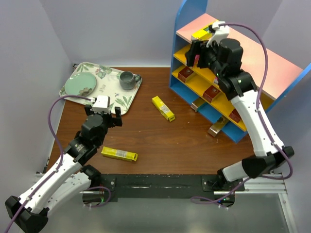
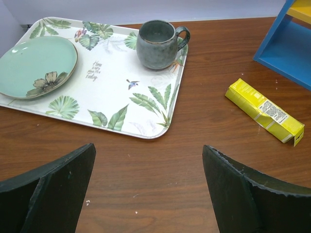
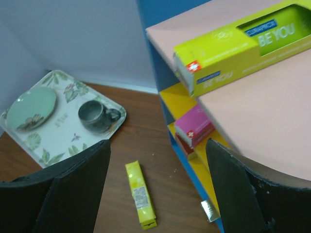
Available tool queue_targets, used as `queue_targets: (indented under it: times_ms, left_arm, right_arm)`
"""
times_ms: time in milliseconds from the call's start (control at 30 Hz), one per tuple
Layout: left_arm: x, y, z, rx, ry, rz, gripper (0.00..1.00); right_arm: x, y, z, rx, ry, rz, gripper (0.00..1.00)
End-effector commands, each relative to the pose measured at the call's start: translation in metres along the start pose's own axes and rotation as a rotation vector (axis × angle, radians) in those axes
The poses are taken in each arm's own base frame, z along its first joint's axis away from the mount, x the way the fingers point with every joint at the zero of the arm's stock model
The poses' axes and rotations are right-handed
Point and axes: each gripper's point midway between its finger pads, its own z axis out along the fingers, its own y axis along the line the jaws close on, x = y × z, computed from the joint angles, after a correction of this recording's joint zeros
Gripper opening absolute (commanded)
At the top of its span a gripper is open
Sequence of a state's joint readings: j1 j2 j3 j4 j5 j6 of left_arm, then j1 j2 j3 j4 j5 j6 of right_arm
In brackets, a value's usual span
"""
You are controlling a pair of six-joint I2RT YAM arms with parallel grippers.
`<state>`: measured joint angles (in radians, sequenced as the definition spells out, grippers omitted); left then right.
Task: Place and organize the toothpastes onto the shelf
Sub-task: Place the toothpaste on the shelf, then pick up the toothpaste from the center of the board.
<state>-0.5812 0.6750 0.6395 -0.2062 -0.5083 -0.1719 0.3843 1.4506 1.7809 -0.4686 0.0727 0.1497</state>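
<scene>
A yellow-green toothpaste (image 3: 233, 46) lies on the pale pink top board of the shelf (image 1: 252, 53) at its left end. My right gripper (image 3: 158, 143) hovers open just beside that end (image 1: 197, 54), nothing between its fingers. One board down, a pink carton (image 3: 194, 127) rests above a dark red one (image 3: 187, 144) on the next board. More dark red cartons (image 1: 211, 93) sit on the yellow boards. Two yellow toothpastes lie on the table, one mid-table (image 1: 163, 108) and one near the front (image 1: 119, 154). My left gripper (image 2: 148, 148) is open over bare wood (image 1: 104, 119), below the tray corner.
A floral tray (image 1: 109, 85) at the back left carries a green plate (image 1: 80, 86) and a grey mug (image 1: 127, 80). Two silvery cartons (image 1: 217, 127) lean at the foot of the shelf. Grey walls enclose the table's left and back.
</scene>
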Motion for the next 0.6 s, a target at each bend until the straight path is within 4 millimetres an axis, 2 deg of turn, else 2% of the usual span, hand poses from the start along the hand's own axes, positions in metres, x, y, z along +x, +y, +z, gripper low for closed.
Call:
queue_targets:
  times_ms: [0, 33, 67, 133, 167, 233, 267, 333, 367, 433, 500, 533, 567]
  left_arm:
    - [-0.006, 0.004, 0.001, -0.016, -0.028, -0.011, 0.97]
    - [-0.008, 0.005, 0.0, -0.021, -0.033, -0.015, 0.97]
    - [-0.008, 0.007, 0.0, -0.031, -0.037, -0.019, 0.97]
    - [-0.01, 0.01, -0.002, -0.041, -0.047, -0.025, 0.97]
    - [-0.009, 0.011, -0.002, -0.039, -0.047, -0.022, 0.97]
    - [-0.011, 0.009, -0.004, -0.026, -0.061, -0.023, 0.97]
    - [-0.011, 0.007, -0.005, -0.009, -0.062, -0.015, 0.97]
    - [-0.011, 0.004, -0.006, 0.013, -0.071, -0.009, 0.98]
    - [-0.01, 0.0, -0.006, 0.039, -0.07, -0.003, 0.98]
    - [-0.007, -0.005, -0.005, 0.068, -0.067, 0.005, 0.98]
    - [0.001, -0.013, -0.002, 0.102, -0.03, 0.012, 0.98]
    - [0.005, -0.017, -0.001, 0.112, -0.007, -0.002, 0.98]
    - [0.015, -0.02, -0.001, 0.125, 0.044, 0.001, 0.99]
  right_arm:
    - [0.022, 0.045, -0.022, -0.149, 0.005, -0.106, 0.85]
    - [0.029, 0.06, -0.026, -0.182, 0.009, -0.136, 0.85]
    - [0.049, 0.066, -0.028, -0.202, 0.047, -0.148, 0.85]
    - [0.069, 0.083, -0.033, -0.252, 0.068, -0.164, 0.85]
    - [0.095, 0.086, -0.032, -0.262, 0.116, -0.177, 0.85]
    - [0.113, 0.098, -0.04, -0.294, 0.136, -0.195, 0.85]
    - [0.138, 0.098, -0.041, -0.3, 0.182, -0.201, 0.85]
    - [0.152, 0.105, -0.048, -0.328, 0.191, -0.182, 0.85]
    - [0.176, 0.102, -0.05, -0.329, 0.233, -0.182, 0.85]
    - [0.203, 0.101, -0.059, -0.339, 0.26, -0.156, 0.85]
    - [0.219, 0.098, -0.064, -0.342, 0.274, -0.135, 0.85]
    - [0.236, 0.095, -0.069, -0.337, 0.293, -0.116, 0.85]
    - [0.244, 0.092, -0.071, -0.334, 0.299, -0.106, 0.85]
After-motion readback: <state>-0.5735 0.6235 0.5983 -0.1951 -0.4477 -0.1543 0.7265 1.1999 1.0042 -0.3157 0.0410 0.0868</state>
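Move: The yellow toothpaste still lying by the shelf is about 10 cm to the left of my right hand, hardly 1 cm ahead and some 41 cm below. The other yellow toothpaste lies about 22 cm nearer and 21 cm left of that one; the mug is roughly 15 cm beyond and 19 cm left of it. The toothpaste just placed on the top board is about 11 cm ahead of my right hand, 8 cm right. From my left hand the aimed-at toothpaste is some 14 cm ahead and 24 cm right. With my right hand empty and its fingers still open, I back away from the top board, swinging left, then drop steeply in front of the shelf towards the yellow toothpaste on the table: some 22 cm down and 13 cm back in all. On the way I turn the wrist about 20 degrees counter-clockwise and tip the fingers downward, touching nothing at the end. ##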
